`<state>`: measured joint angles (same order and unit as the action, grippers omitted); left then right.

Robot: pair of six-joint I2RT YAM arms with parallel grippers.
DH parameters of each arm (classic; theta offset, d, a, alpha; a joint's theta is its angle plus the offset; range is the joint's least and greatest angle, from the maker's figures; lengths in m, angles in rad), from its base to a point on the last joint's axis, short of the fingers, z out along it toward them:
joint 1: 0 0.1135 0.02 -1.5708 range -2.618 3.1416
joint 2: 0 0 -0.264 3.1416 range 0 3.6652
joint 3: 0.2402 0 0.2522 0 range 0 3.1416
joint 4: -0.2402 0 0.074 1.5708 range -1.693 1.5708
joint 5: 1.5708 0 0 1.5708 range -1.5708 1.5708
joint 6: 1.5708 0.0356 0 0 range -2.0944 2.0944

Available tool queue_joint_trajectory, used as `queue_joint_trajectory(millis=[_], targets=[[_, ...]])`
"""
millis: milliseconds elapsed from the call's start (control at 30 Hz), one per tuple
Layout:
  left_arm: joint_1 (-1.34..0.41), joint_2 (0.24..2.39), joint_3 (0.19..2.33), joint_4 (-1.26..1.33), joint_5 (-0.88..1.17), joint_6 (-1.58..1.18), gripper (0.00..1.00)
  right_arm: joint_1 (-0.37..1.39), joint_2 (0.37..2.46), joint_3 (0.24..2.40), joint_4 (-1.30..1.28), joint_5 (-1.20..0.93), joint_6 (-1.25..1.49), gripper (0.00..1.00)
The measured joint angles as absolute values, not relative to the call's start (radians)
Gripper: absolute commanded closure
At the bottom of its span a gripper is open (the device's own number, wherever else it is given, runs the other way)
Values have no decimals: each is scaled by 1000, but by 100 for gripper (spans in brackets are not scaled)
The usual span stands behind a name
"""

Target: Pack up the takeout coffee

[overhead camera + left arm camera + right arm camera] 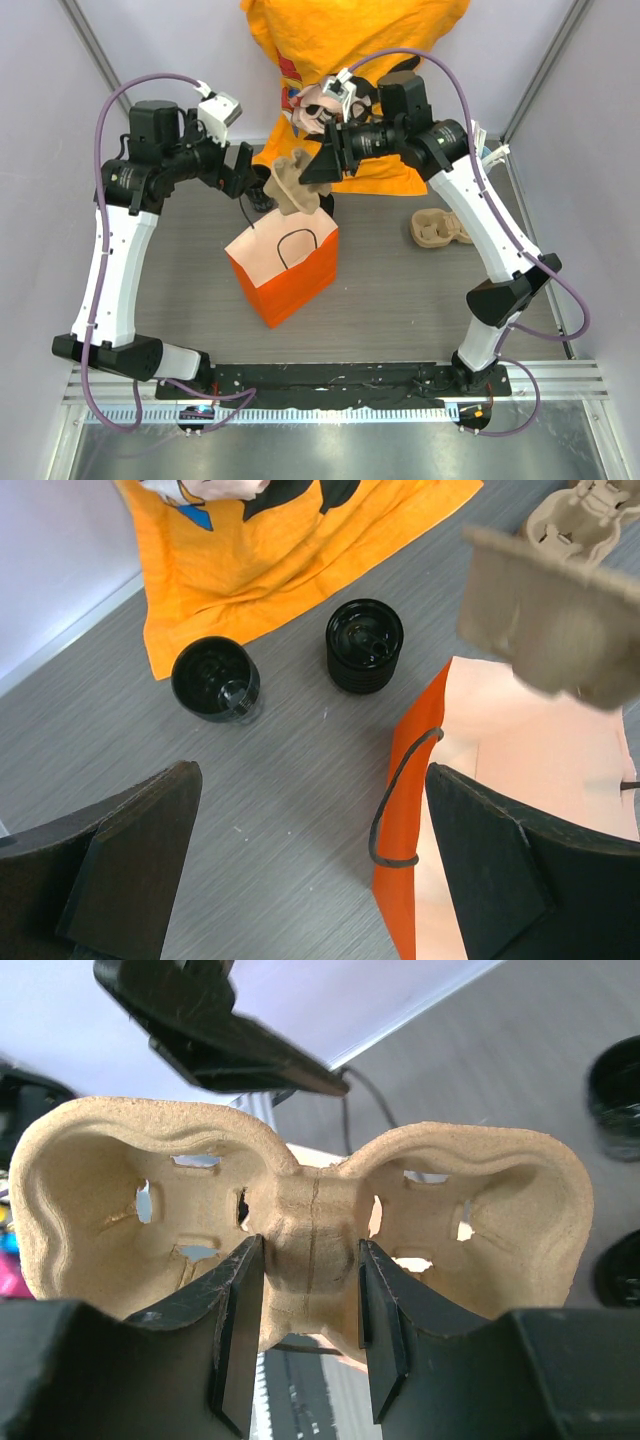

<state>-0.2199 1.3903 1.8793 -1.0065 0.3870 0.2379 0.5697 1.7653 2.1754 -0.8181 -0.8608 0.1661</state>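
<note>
The takeout coffee [215, 678], a small black cup with a round black lid, stands on the grey table beside the orange cloth. It shows from above in the left wrist view. My left gripper [310, 780] [243, 170] hangs open over bare table between the cup and the orange paper bag [500, 770] [290, 275], holding nothing. My right gripper [310, 1260] [315, 165] is shut on the middle ridge of a brown pulp cup carrier [310, 1210] [293, 185]. It holds the carrier tilted in the air above the bag's open mouth.
A short ribbed black stack [364, 645] stands to the right of the cup. An orange printed cloth [350, 60] lies at the back. A second pulp carrier [440, 228] lies on the table at the right. Two dark round things [618, 1080] show at the right wrist view's edge.
</note>
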Motion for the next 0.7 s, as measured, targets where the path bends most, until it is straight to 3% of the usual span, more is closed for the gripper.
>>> queue_joint_trajectory(millis=[433, 633, 700], targets=[[-207, 1390, 1822, -985, 485, 235, 15, 603, 1725, 2041, -767, -915, 240, 78], [-207, 1390, 1821, -984, 509, 235, 38, 605, 1707, 2015, -756, -922, 252, 78], [-207, 1390, 1821, -985, 519, 235, 41, 610, 1702, 2004, -750, -923, 257, 78]])
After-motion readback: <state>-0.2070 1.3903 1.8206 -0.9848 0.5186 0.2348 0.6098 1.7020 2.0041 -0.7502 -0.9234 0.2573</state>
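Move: Over the bag, the right hand holds the cup carrier; the bag's open mouth is about 4 cm back from that hand, 7 cm to its left and 14 cm below. Beyond, the right black cup stands some 14 cm ahead, 2 cm left and 36 cm down. From the left hand, the bag's left handle is roughly 2 cm back, 3 cm right and 6 cm below, and the mouth 9 cm back, 7 cm right, 12 cm below. Drawing back about 3 cm and sinking 2 cm, the right hand brings the still-pinched carrier in over the bag's mouth, tilting it some 10 degrees and slowing as it comes. Beside it the open left hand eases about 1.5 cm right and as much down towards the near bag handle, its fingers starting to close by about a third; no grip on the handle can be seen yet. ##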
